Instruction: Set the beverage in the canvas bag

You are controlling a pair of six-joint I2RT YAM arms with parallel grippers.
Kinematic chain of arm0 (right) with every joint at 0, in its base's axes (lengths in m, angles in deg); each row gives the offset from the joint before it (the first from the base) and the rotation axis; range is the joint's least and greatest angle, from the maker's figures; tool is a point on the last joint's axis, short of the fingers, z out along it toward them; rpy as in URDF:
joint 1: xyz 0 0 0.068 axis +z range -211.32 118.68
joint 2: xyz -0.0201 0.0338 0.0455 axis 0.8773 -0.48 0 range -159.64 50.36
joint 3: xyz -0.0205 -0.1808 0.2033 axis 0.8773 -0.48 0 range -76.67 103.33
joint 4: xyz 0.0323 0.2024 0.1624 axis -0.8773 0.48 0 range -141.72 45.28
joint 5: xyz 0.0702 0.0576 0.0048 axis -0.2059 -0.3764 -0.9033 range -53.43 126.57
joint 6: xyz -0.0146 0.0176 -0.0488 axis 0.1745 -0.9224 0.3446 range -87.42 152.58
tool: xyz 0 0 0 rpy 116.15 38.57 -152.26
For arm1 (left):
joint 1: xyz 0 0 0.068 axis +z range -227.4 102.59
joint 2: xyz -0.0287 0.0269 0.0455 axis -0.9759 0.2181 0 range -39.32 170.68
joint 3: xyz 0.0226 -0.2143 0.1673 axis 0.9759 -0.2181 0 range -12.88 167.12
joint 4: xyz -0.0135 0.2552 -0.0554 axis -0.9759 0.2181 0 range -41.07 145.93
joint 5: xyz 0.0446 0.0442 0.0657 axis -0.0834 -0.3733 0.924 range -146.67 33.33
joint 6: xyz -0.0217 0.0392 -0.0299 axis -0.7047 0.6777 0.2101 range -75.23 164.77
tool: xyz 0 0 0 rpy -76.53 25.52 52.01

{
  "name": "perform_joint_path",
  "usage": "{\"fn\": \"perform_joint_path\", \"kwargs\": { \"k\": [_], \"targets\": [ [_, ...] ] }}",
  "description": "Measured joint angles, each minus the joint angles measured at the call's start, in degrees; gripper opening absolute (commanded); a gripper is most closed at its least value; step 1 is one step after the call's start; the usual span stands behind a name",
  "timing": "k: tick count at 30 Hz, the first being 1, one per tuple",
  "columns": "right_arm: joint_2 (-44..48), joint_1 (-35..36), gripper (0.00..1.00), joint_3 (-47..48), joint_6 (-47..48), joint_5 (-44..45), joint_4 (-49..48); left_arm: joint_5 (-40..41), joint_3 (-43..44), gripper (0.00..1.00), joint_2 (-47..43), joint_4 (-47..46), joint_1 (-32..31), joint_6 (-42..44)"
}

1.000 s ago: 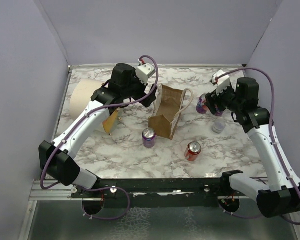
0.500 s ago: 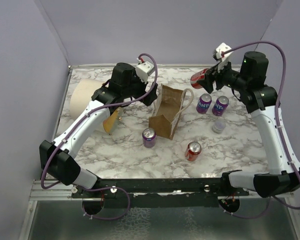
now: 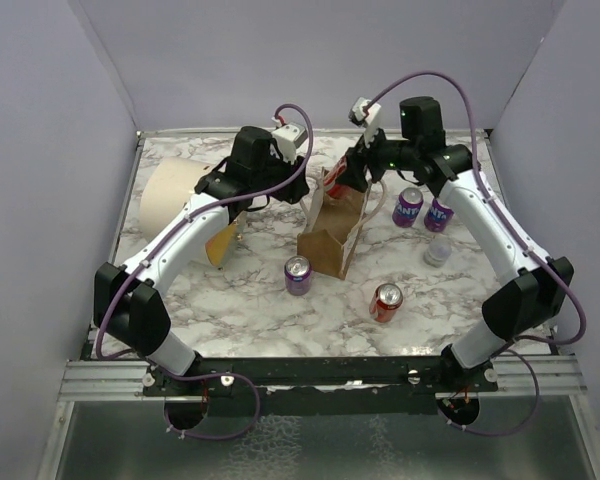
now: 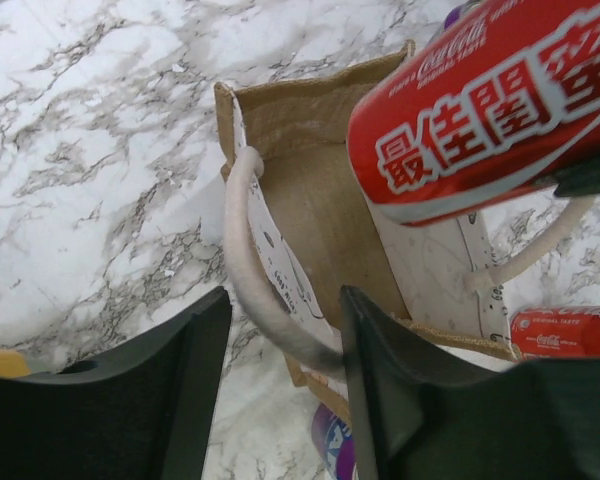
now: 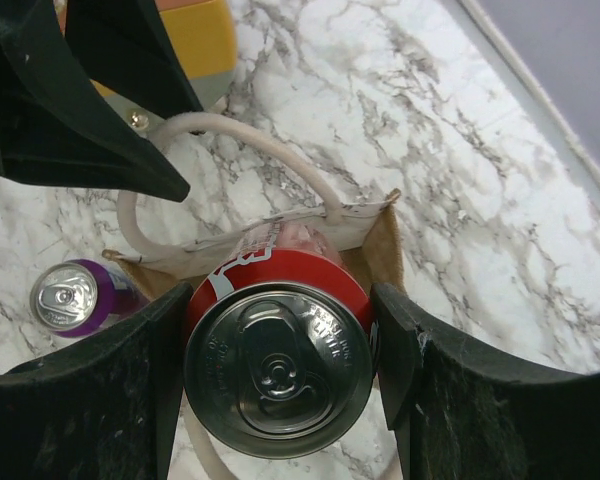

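Note:
The canvas bag (image 3: pixel 332 235) stands open on the marble table, tan with cream handles. My right gripper (image 3: pixel 348 176) is shut on a red cola can (image 3: pixel 338 184) and holds it over the back end of the bag's mouth. In the right wrist view the can's top (image 5: pixel 278 370) sits between my fingers, with the bag (image 5: pixel 382 240) below. My left gripper (image 3: pixel 298 190) is open at the bag's left side. In the left wrist view one cream handle (image 4: pixel 255 270) runs between the jaws (image 4: pixel 285 300) and rests against the right finger (image 4: pixel 400 390). The red can (image 4: pixel 480 100) hangs above the bag (image 4: pixel 320 200).
A purple can (image 3: pixel 298 275) and a red can (image 3: pixel 386 301) stand in front of the bag. Two purple cans (image 3: pixel 407 207) (image 3: pixel 440 213) and a small clear cup (image 3: pixel 437 252) stand to its right. A large cream cylinder (image 3: pixel 168 200) with an orange end lies at the left.
My right arm lifted the red can from beside the purple cans and swung it left to over the bag's mouth. My left gripper stayed at the bag's handle.

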Motion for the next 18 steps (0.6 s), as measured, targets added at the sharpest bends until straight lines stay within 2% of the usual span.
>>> {"fn": "perform_joint_path", "kwargs": {
  "k": [5, 9, 18],
  "targets": [
    [-3.23, 2.64, 0.33, -0.26, 0.26, 0.13, -0.02, -1.84, -1.16, 0.24, 0.52, -0.26, 2.01, -2.23],
    [-4.68, 3.96, 0.32, -0.46, 0.94, 0.81, -0.02, -2.99, -2.34, 0.15, 0.52, -0.76, 2.86, -2.99],
    [-10.71, 4.52, 0.29, -0.46, 3.67, 5.05, -0.04, -4.15, -6.56, 0.01, 0.42, -2.16, 3.74, -3.76]
  ]
}}
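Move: The red can is already in the right gripper; the bag's middle lies almost straight below that hand, some 14 cm down. A purple can stands about 12 cm back and 9 cm left of the right hand, and another about 5 cm ahead and 16 cm right. For the left gripper, the bag's near handle runs between the open fingertips, roughly 2 cm below and 1 cm ahead. The bag's middle is level with it, about 8 cm right. Close the left gripper on the bag's near handle, pinching the cord while the hand sinks about 4 cm and eases slightly left. At the same time lower the right gripper some 9 cm, first bearing left by about 3 cm and later slightly forward, to take the tilted red can down into the bag's mouth; keep the grip on it. ##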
